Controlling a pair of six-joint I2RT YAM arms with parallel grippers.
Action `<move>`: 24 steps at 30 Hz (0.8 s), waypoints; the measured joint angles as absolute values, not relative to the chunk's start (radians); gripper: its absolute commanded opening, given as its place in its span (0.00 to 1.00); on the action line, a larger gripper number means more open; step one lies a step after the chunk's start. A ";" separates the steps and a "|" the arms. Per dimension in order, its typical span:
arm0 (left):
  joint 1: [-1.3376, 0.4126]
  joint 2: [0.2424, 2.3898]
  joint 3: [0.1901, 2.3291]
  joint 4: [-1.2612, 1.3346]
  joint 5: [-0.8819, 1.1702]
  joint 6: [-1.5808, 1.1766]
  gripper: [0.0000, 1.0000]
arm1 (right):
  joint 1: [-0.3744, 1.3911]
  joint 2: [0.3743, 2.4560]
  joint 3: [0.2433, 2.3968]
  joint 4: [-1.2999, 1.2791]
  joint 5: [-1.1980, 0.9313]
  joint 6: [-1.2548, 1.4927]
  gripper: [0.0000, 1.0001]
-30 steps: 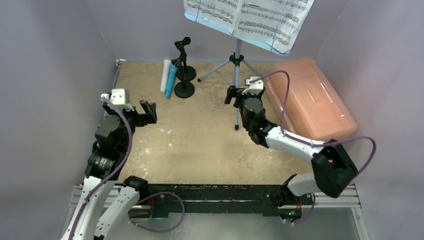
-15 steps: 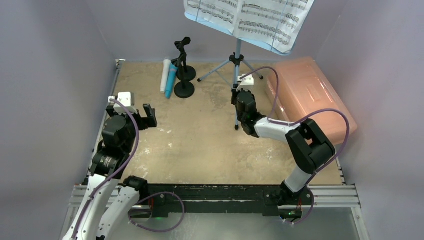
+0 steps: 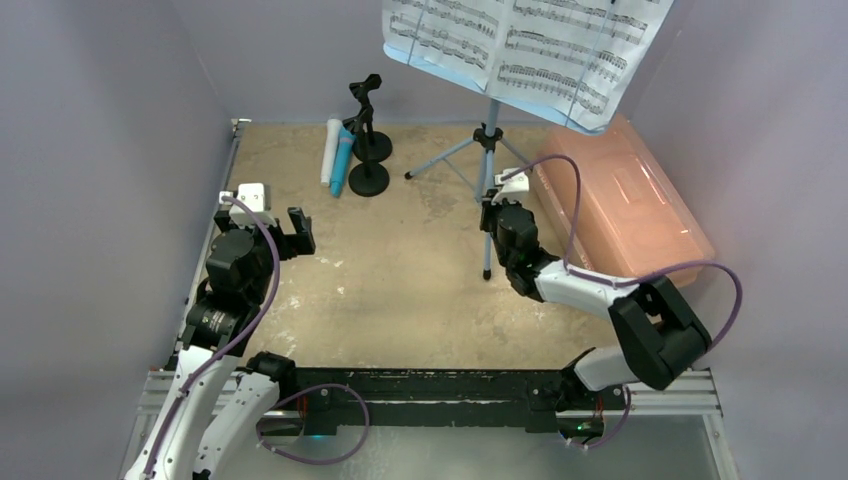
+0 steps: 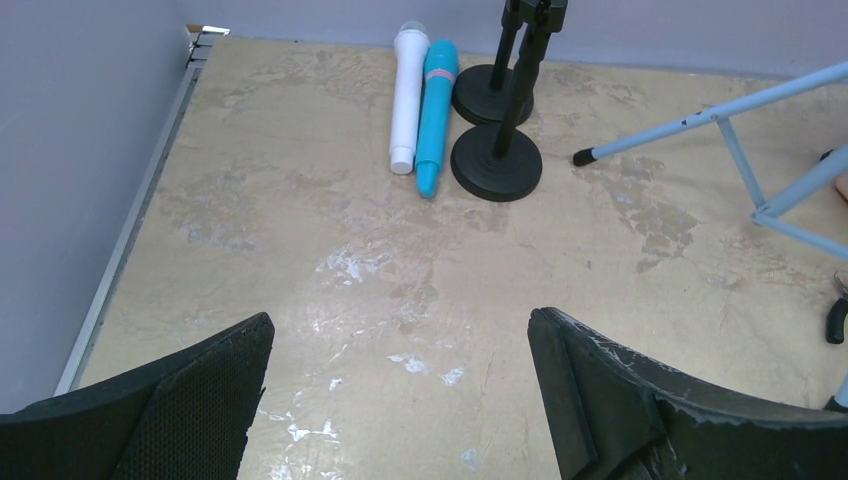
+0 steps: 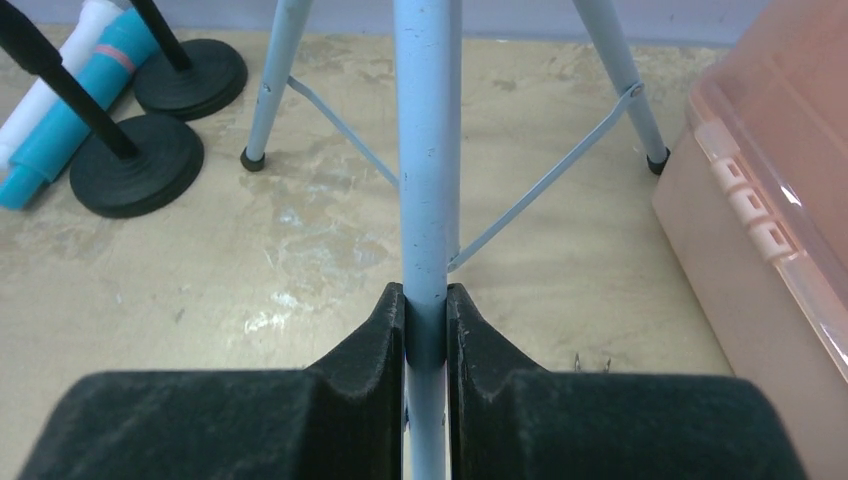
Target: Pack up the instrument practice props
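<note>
The light-blue music rack (image 3: 580,110) stands at the back right, its top covered by printed sheet-music pages (image 3: 520,45). My right gripper (image 3: 490,205) is shut on the near tripod leg (image 5: 428,150), and the tube sits pinched between the black pads (image 5: 372,335). A white microphone (image 4: 408,95) and a blue microphone (image 4: 435,115) lie side by side at the back left. Two black round-based mic holders (image 4: 496,168) (image 4: 492,93) stand beside them. My left gripper (image 4: 400,370) hovers open over bare table, well short of them.
A pink translucent box (image 3: 625,200) lies shut along the right wall, close to the stand's right back leg (image 5: 625,90). Purple walls enclose the table on three sides. A metal rail (image 4: 140,210) runs along the left edge.
My right gripper has shut on the near tripod leg. The stand and its pages have shifted right and slightly nearer. The left arm turned a little early on.
</note>
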State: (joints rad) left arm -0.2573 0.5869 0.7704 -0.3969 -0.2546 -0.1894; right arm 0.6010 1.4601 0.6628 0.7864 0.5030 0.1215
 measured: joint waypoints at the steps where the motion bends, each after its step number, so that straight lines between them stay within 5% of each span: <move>1: -0.257 0.587 0.770 -0.397 -0.255 -0.189 0.98 | 0.601 1.436 0.647 0.773 0.495 0.127 0.00; 24: -0.257 0.570 0.770 -0.396 -0.252 -0.178 0.97 | 0.661 1.210 0.450 0.783 0.160 0.101 0.00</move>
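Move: The right hand already has the music stand's front leg pinched between its fingers, perhaps 13 cm above the table. From that hand the stand's left foot is about 20 cm ahead and 20 to the left, and the nearer mic stand is 20 ahead and 31 left. The pliers lie some 2 cm ahead and 9 right, and the pink case's middle is about 5 ahead and 33 right. From the idle left hand, the gripped leg is roughly 12 cm ahead and 45 right. Keeping its pinch on the front leg, the right hand draws the music stand back towards the robot, about 8 cm at an even height and away from the pink case. Partway through, the path bends left as well, adding roughly 4 cm, while the wrist swings counter-clockwise by nearly 25 degrees and turns the stand with it. ##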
